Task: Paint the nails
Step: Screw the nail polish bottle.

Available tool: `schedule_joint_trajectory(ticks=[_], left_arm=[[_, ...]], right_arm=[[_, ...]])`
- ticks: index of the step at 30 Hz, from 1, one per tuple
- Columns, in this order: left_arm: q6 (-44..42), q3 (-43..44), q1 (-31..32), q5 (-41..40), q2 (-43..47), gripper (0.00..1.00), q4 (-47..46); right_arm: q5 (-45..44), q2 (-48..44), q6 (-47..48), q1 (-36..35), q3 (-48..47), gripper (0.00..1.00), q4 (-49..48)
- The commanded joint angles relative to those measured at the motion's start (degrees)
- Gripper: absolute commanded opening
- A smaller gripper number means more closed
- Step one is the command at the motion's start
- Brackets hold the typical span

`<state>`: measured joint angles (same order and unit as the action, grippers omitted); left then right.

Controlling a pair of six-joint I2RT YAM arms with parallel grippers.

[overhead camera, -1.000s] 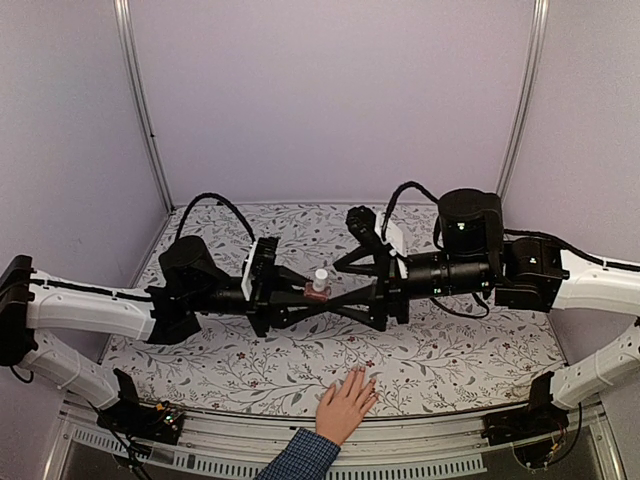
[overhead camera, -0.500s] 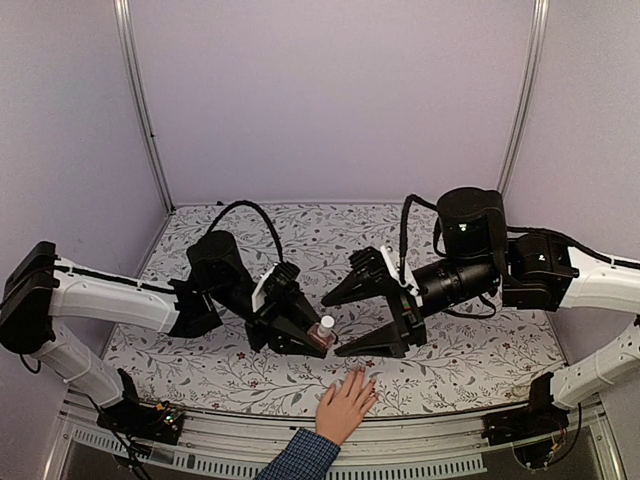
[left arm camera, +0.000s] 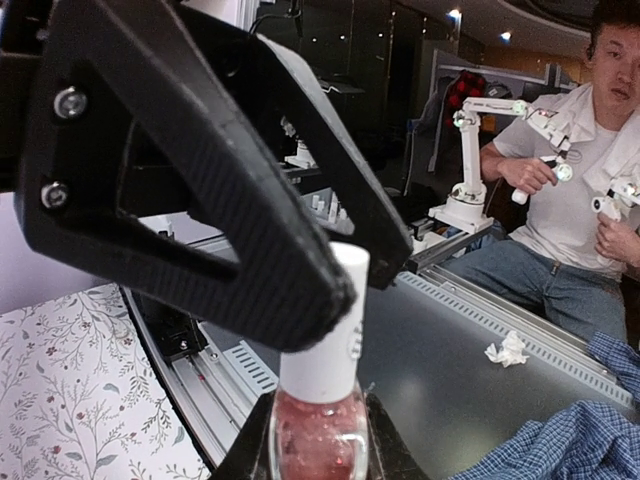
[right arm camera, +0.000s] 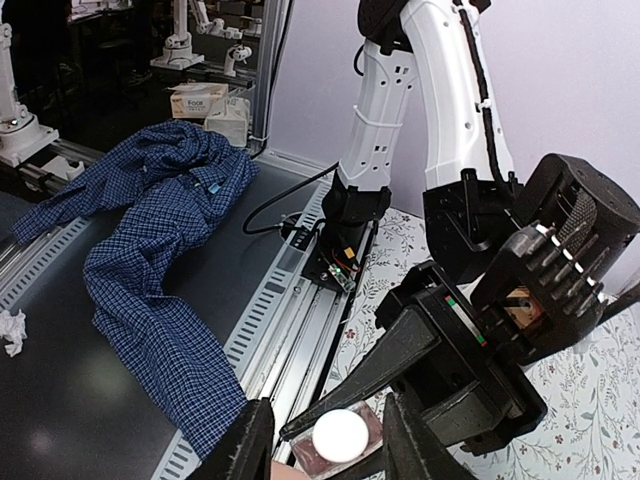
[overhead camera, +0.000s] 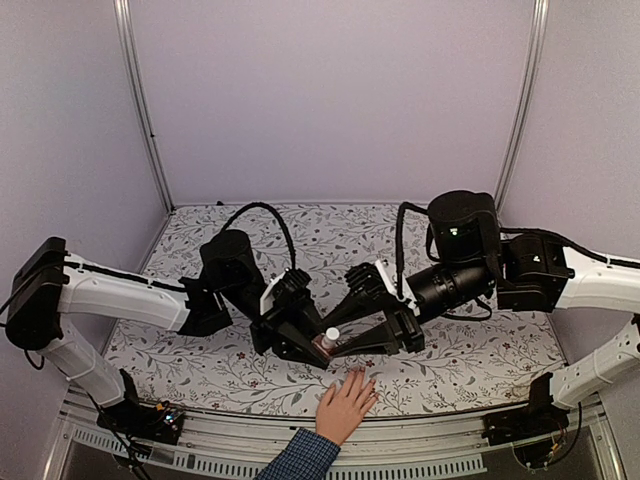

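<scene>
A small pink bottle (overhead camera: 323, 348) with a white cap (overhead camera: 331, 334) is held above the table's front edge, with my left gripper (overhead camera: 316, 346) shut on its glass body (left arm camera: 318, 440). My right gripper (overhead camera: 340, 338) reaches in from the right. Its jaws stand on either side of the cap (right arm camera: 340, 436) with small gaps, so it is open. A light-skinned hand (overhead camera: 345, 408) with a blue checked cuff lies flat just below the bottle. Its nails (overhead camera: 360, 377) point toward both grippers.
The flowered tablecloth (overhead camera: 470, 350) covers the table, and a metal rail (overhead camera: 400, 455) runs along its near edge. Blue checked cloth (right arm camera: 150, 250) spreads over the dark surface beyond the rail. A seated person (left arm camera: 590, 150) shows in the left wrist view.
My left gripper carried the bottle nearer the hand. My right gripper moved the same way over the cap, and its jaws narrowed around it.
</scene>
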<state>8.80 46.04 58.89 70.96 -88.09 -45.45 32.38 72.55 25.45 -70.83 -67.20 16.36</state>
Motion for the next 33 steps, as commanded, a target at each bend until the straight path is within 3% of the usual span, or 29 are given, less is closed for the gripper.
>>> schedule_joint_trajectory(ticks=[1, 13, 23, 33], left_arm=[[0.58, 1.6, 0.7, 1.29, -0.5, 0.0, 0.06], [-0.77, 1.43, 0.69, -0.55, 0.38, 0.0, 1.14], [-2.23, 0.1, -0.36, -8.03, 3.97, 0.0, 0.96], [-2.45, -3.01, -1.48, -18.51, 8.14, 0.0, -3.38]], right_arm=[[1.52, 1.33, 0.78, -0.63, -2.24, 0.35, 1.03], [2.68, 2.56, 0.39, -0.72, -2.47, 0.14, 2.13], [1.5, 4.52, -1.92, -0.74, -2.35, 0.09, 2.49], [-5.2, 5.87, -5.31, -0.72, -1.95, 0.07, 1.65]])
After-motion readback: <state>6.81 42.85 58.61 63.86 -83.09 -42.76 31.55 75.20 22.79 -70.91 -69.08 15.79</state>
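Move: The white cap sits between the right hand's parted fingers, about 1 cm to the left of its hand point and level with it. The left hand already holds the pink bottle body, some 4 cm below the right hand point and 1 cm to its left; from the left hand point the cap stands about 3 cm straight above. The hand with the nails lies nearly 30 cm below the right hand, roughly 2 cm back and 2 cm to its right. The right fingers close from both sides and pinch the white cap, while the right hand eases about 1 cm to the left towards the bottle and keeps its attitude almost unchanged. With the cap gripped, the left hand, still clamping the bottle body, edges about 1 cm forward from its hold and turns some 7 degrees counter-clockwise under the cap, the right hand following slightly forward. ##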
